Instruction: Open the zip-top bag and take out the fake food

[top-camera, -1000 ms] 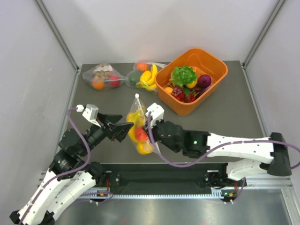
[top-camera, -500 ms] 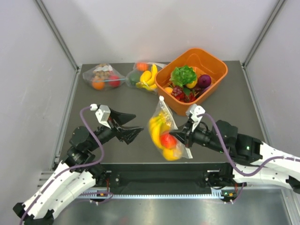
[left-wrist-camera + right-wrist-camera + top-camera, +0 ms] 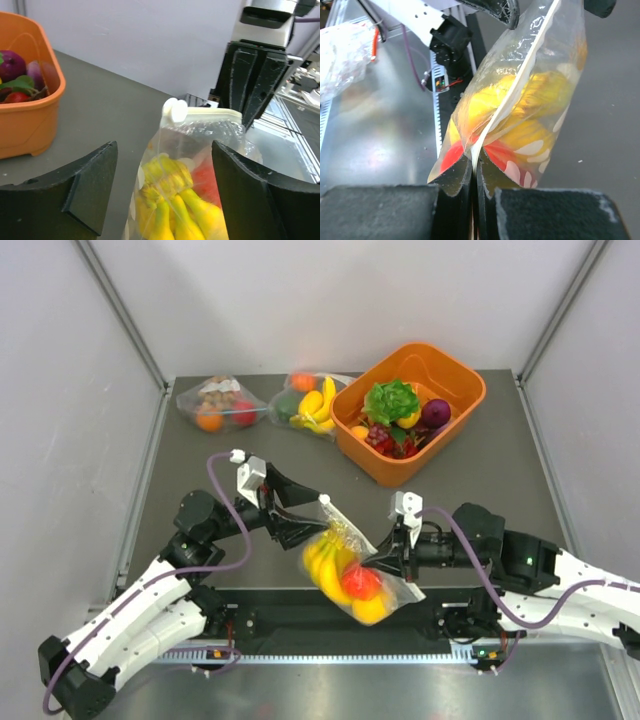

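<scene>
The zip-top bag [image 3: 352, 575], clear with cream dots, hangs above the table's near edge. My right gripper [image 3: 380, 562] is shut on it. In the right wrist view its jaws [image 3: 476, 175] pinch the white zip strip partway along. Inside the bag [image 3: 525, 110] lies the fake food: a yellow banana bunch [image 3: 175, 210], a red fruit [image 3: 362, 582] and a lemon [image 3: 368, 608]. My left gripper [image 3: 308, 518] is open at the bag's slider end. The bag [image 3: 200, 165] and its white slider [image 3: 174, 111] sit between the spread fingers [image 3: 90, 180], not touching them.
An orange bin [image 3: 470, 390] with lettuce, grapes and other toy food stands at the back right, also seen as an orange wall [image 3: 45, 100]. Two plain clear bags of toy food [image 3: 218, 403] [image 3: 305, 402] lie along the back edge.
The right gripper has carried the bag down toward the near edge and tipped it sideways. The left gripper has swung right and now straddles the bag's slider end.
</scene>
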You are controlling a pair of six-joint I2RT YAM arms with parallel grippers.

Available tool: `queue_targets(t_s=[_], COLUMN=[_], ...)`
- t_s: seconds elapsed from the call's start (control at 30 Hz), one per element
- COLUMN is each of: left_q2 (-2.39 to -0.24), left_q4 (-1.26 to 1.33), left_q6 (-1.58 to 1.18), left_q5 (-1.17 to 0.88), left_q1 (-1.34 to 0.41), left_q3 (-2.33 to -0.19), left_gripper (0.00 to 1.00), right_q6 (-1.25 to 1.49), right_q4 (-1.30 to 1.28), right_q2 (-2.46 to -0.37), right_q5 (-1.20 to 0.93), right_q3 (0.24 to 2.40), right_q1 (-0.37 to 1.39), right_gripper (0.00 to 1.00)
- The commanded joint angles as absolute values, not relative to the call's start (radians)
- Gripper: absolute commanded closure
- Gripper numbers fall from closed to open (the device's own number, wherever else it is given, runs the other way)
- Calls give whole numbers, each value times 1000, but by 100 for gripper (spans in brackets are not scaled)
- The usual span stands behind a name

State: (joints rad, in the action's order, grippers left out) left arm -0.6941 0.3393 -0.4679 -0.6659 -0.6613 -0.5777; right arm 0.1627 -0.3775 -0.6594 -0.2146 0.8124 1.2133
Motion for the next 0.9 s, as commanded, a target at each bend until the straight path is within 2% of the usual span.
queue_targets(t_s=[0.0,0.03,0.07,0.13,0.2,0.23,0.27,0.33,0.37,0.4,0.47,0.5,0.6,0.87], left_q2=[-703,-706,-713,-718,-718,-715,-710,-701,-692,-690,-692,-698,-745,-971], left_q4=[445,451,453,448,427,388,359,313,293,290,157,122,-47,-209], left_q6=[-486,-498,-503,-508,-496,-485,-474,-442,-443,-445,-405,-372,-281,-71], left_q5=[-759,-771,-784,-821,-836,-842,-839,-804,-786,-769,-744,-739,-755,-992], left_q1=[-664,-664,-664,-664,-664,-664,-664,-664,-664,-664,-664,-664,-664,-664], left_q3=[-586,-586,-581,-580,-575,-575,-580,-583,-587,-592,-658,-679,-787,-945], left_gripper=[21,26,44,65,92,99,100,100,100,100,100,100,100,100], right_q6=[149,149,149,150,149,149,156,160,163,166,155,152,120,25], right_q4=[-249,-244,-239,-235,-232,-232,-232,-244,-247,-252,-250,-245,-253,-206], right_q2=[-673,-681,-689,-704,-706,-704,-703,-696,-695,-695,-695,-698,-707,-787], right_q5=[-317,-322,-327,-330,-321,-313,-299,-233,-183,-164,-150,-143,-124,-192], right_q3=[822,824,827,828,827,824,821,818,815,813,813,818,859,985], right_q1=[1189,1183,1174,1158,1134,1123,1103,1082,1065,1057,1040,1037,1032,1020], right_gripper=[100,100,100,100,100,100,100,93,83,56,36,31,24,23])
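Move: The zip corner of the bag, with its white knob, is just off the open left fingertips, about 2 cm to the right and 1 cm higher. From the right hand, closed on the middle of the zip edge, that corner is about 9 cm ahead, 7 cm left and 3 cm up. The red fake food hangs 3 cm back, 2 cm left and 5 cm below the right hand. The orange basket stands roughly 27 cm ahead, 12 cm right and 18 cm below it. Ease the left gripper back about 1.5 cm while shutting it, to pinch the bag's zip corner just by the knob, and keep that grip while tipping the fingers about 15 degrees down and turning a little clockwise. Then open the right fingers, let go of the zip edge, and bring them wide open about 7 cm forward, rising late by 2 cm, towards the pinched corner. ##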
